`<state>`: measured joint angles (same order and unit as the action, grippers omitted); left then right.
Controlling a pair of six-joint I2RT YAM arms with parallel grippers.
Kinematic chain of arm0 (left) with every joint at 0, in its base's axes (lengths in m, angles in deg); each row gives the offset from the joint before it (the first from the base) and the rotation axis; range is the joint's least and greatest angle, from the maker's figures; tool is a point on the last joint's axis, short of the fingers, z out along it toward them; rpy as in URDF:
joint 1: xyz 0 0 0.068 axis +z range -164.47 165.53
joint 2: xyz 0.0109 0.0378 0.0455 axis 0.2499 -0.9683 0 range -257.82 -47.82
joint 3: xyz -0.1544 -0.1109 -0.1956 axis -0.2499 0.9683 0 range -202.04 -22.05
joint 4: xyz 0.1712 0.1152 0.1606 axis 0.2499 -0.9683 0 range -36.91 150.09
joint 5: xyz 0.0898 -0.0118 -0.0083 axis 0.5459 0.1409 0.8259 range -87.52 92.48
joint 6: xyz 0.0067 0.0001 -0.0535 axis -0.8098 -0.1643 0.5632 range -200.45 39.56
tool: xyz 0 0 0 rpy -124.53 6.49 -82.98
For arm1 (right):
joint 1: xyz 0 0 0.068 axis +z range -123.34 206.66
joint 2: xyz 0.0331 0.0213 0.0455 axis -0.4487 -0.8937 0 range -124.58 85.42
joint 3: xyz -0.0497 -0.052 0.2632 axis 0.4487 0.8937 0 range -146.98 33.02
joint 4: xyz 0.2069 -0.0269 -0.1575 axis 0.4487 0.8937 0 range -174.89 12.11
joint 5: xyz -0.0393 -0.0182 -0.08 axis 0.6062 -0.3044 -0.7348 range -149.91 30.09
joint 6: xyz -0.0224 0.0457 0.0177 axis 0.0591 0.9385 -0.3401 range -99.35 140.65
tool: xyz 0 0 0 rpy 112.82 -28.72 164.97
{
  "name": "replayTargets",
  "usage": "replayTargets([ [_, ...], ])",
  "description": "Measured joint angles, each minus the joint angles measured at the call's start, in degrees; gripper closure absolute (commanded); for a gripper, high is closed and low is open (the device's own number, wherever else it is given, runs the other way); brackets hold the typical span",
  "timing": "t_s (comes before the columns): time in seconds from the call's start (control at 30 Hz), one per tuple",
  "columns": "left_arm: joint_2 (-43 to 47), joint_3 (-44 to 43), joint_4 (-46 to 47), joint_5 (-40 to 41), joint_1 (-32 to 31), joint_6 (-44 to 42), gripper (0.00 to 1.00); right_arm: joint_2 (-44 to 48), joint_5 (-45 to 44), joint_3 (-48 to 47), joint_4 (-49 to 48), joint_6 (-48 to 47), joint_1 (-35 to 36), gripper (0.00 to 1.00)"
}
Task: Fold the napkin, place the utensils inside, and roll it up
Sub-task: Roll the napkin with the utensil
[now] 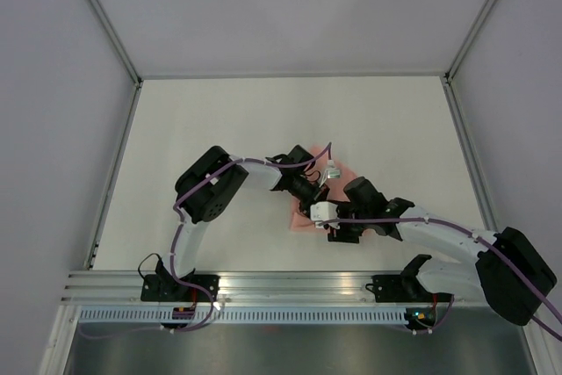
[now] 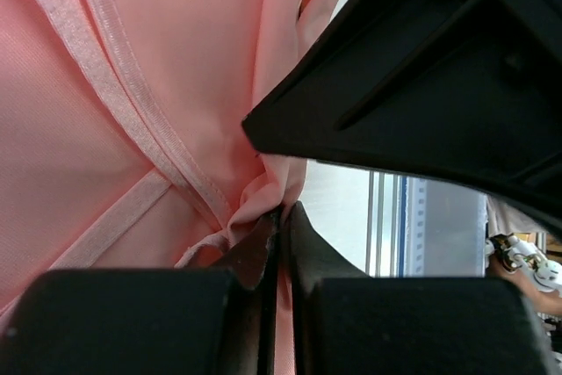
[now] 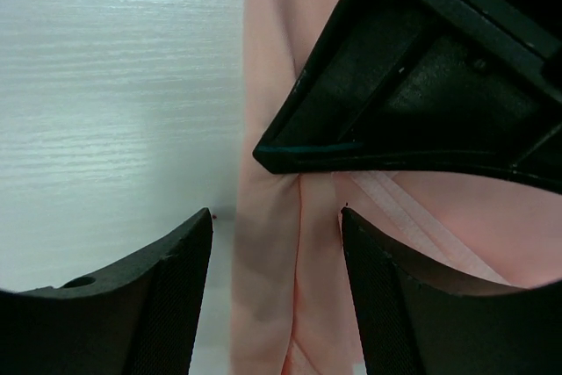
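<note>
The pink napkin (image 1: 301,216) lies mid-table, mostly covered by both arms. In the left wrist view the napkin (image 2: 132,85) fills the left side, its hemmed edges crossing, and my left gripper (image 2: 282,214) is shut on a bunched fold of it. In the right wrist view a narrow fold of the napkin (image 3: 281,252) runs between the spread fingers of my right gripper (image 3: 277,221), which is open and straddles the fold without pinching it. The left gripper (image 3: 413,85) holds the cloth just beyond. From above, both grippers meet over the napkin: left gripper (image 1: 318,191), right gripper (image 1: 334,217). The utensils are hidden.
The white table (image 1: 219,129) is walled by grey panels at the back and sides. A metal rail (image 1: 290,285) carrying both arm bases runs along the near edge. Purple cables trail along each arm.
</note>
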<state>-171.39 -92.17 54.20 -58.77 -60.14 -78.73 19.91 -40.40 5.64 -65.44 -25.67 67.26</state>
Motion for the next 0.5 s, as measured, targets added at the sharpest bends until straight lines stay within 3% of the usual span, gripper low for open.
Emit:
replayTargets([
  [0.2,-0.4,0.0,-0.6,-1.0,0.1,0.9,0.98,-2.8,-2.6,0.5,-5.1,0.6,2.4,0.43],
  [0.4,-0.6,-0.1,-1.4,-1.6,0.8,1.4,0.98,-4.0,-2.2,0.5,-6.0,1.3,2.8,0.74],
  [0.5,-0.6,-0.2,-1.8,-1.6,1.0,1.7,0.88,-4.1,-2.3,0.6,-6.1,1.1,2.9,0.80],
])
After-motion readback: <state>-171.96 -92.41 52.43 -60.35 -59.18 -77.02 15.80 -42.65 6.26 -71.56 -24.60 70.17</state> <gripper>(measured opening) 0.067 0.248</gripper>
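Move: The spot on the napkin's near edge roll that the open right hand straddles lies roughly 1 cm ahead, 1 cm left and 1 cm below it. The left fingertips, already pinching the same roll, are about 3 cm to its left and level fore and aft; the flat napkin's middle is some 7 cm ahead. From the left hand, that spot on the roll is about 2 cm to the right, hardly 1 cm ahead. The right fingers shut on the napkin's near edge roll and pinch it just right of the left fingertips, after the hand slips about 1.5 cm left and 1 cm down towards them, scarcely turning. The left hand keeps its pinch on the roll, nearly in place. ##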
